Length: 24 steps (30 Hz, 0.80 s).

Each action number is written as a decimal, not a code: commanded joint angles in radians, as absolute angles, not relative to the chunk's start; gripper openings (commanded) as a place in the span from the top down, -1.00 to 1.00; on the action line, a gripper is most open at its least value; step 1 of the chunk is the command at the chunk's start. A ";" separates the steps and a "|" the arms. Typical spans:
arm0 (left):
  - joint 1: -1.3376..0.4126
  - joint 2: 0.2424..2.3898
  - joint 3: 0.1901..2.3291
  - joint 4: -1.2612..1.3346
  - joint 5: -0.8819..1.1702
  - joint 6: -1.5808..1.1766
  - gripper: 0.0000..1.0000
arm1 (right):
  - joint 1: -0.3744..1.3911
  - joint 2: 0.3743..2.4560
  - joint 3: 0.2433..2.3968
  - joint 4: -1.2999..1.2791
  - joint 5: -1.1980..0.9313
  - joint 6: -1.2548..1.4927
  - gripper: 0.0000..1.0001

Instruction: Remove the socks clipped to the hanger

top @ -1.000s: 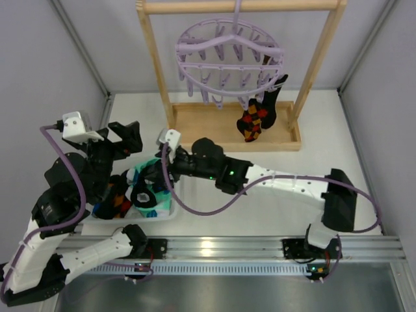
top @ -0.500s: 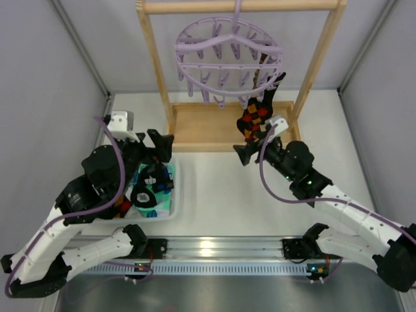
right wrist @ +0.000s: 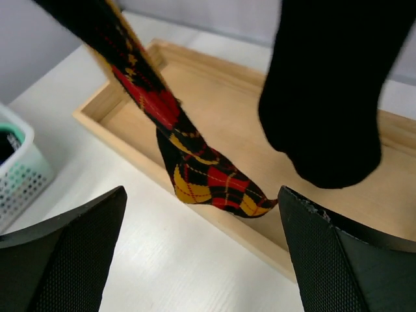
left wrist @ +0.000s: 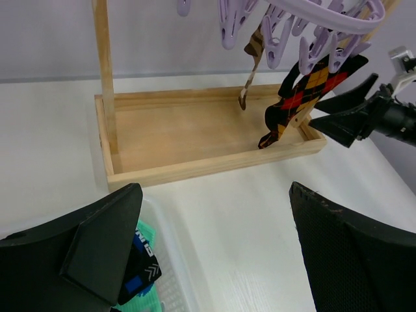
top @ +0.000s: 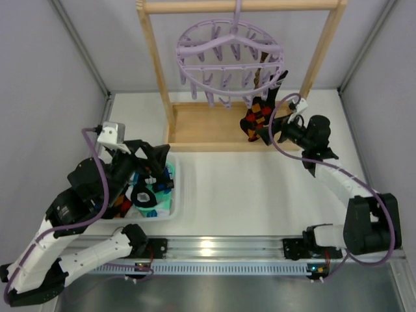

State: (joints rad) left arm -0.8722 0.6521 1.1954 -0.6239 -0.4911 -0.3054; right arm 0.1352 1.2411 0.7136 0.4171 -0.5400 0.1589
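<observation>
The lilac hanger (top: pixel 229 58) hangs from the wooden rail. A black sock with red and yellow diamonds (top: pixel 255 118) and a plain black sock (top: pixel 273 91) are clipped to its right side. My right gripper (top: pixel 265 132) is open just short of the diamond sock's toe (right wrist: pixel 195 172), nothing between its fingers; the black sock (right wrist: pixel 325 97) hangs right of it. A thin brown-striped sock (left wrist: pixel 251 68) dangles further back. My left gripper (top: pixel 155 156) is open and empty over the right rim of the basket; in its own view it (left wrist: pixel 216 195) faces the hanger.
A white basket (top: pixel 177 195) at the left holds several loose socks, a mint-green one (top: pixel 164 203) among them. The wooden frame's tray (top: pixel 208 127) and two uprights stand under the hanger. Grey walls close in both sides.
My right arm has swung from the basket across to the diamond sock on the hanger, and its jaws have spread wider. My left arm has shifted a little right over the basket.
</observation>
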 commanded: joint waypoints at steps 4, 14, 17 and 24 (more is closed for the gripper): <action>-0.876 0.649 1.183 -0.649 -0.449 -0.249 -0.97 | 0.124 1.393 0.863 0.532 -0.747 -0.023 -0.84; -0.876 0.655 1.172 -0.672 -0.436 -0.213 -0.96 | 0.118 1.571 0.986 0.644 -0.906 -0.042 -0.72; -0.876 0.657 1.172 -0.672 -0.436 -0.206 -0.97 | 0.118 1.611 1.012 0.669 -0.946 -0.015 -0.54; -0.876 0.692 1.187 -0.672 -0.425 -0.229 -0.97 | 0.129 1.568 0.925 0.866 -0.963 0.153 0.71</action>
State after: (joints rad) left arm -0.8722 0.6598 1.1740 -0.6758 -0.4442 -0.2302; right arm 0.1299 1.6123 0.9630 0.6678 -0.9115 0.0681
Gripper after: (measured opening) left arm 0.984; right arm 0.197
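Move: The red-yellow argyle sock hangs just ahead of the right hand's open fingers, about 5 cm forward, 5 cm left and nearly level. The plain black sock hangs roughly 10 cm ahead of that hand, with no real sideways offset and a little higher. The brown striped sock is some 15 cm ahead, 3 cm left and 5 cm above. From the left hand, the argyle sock lies about 25 cm forward, 28 cm right and 12 cm lower. The right fingers come around the upper, dark part of the argyle sock and close on it from nearly wide open, pinching it between the pads late in the reach. To get there the hand goes forward and left some 5 cm each, dipping slightly before rising back, while it turns about 20 degrees counter-clockwise and tips up. The empty left hand sinks about 2 cm near the bin, staying open. ##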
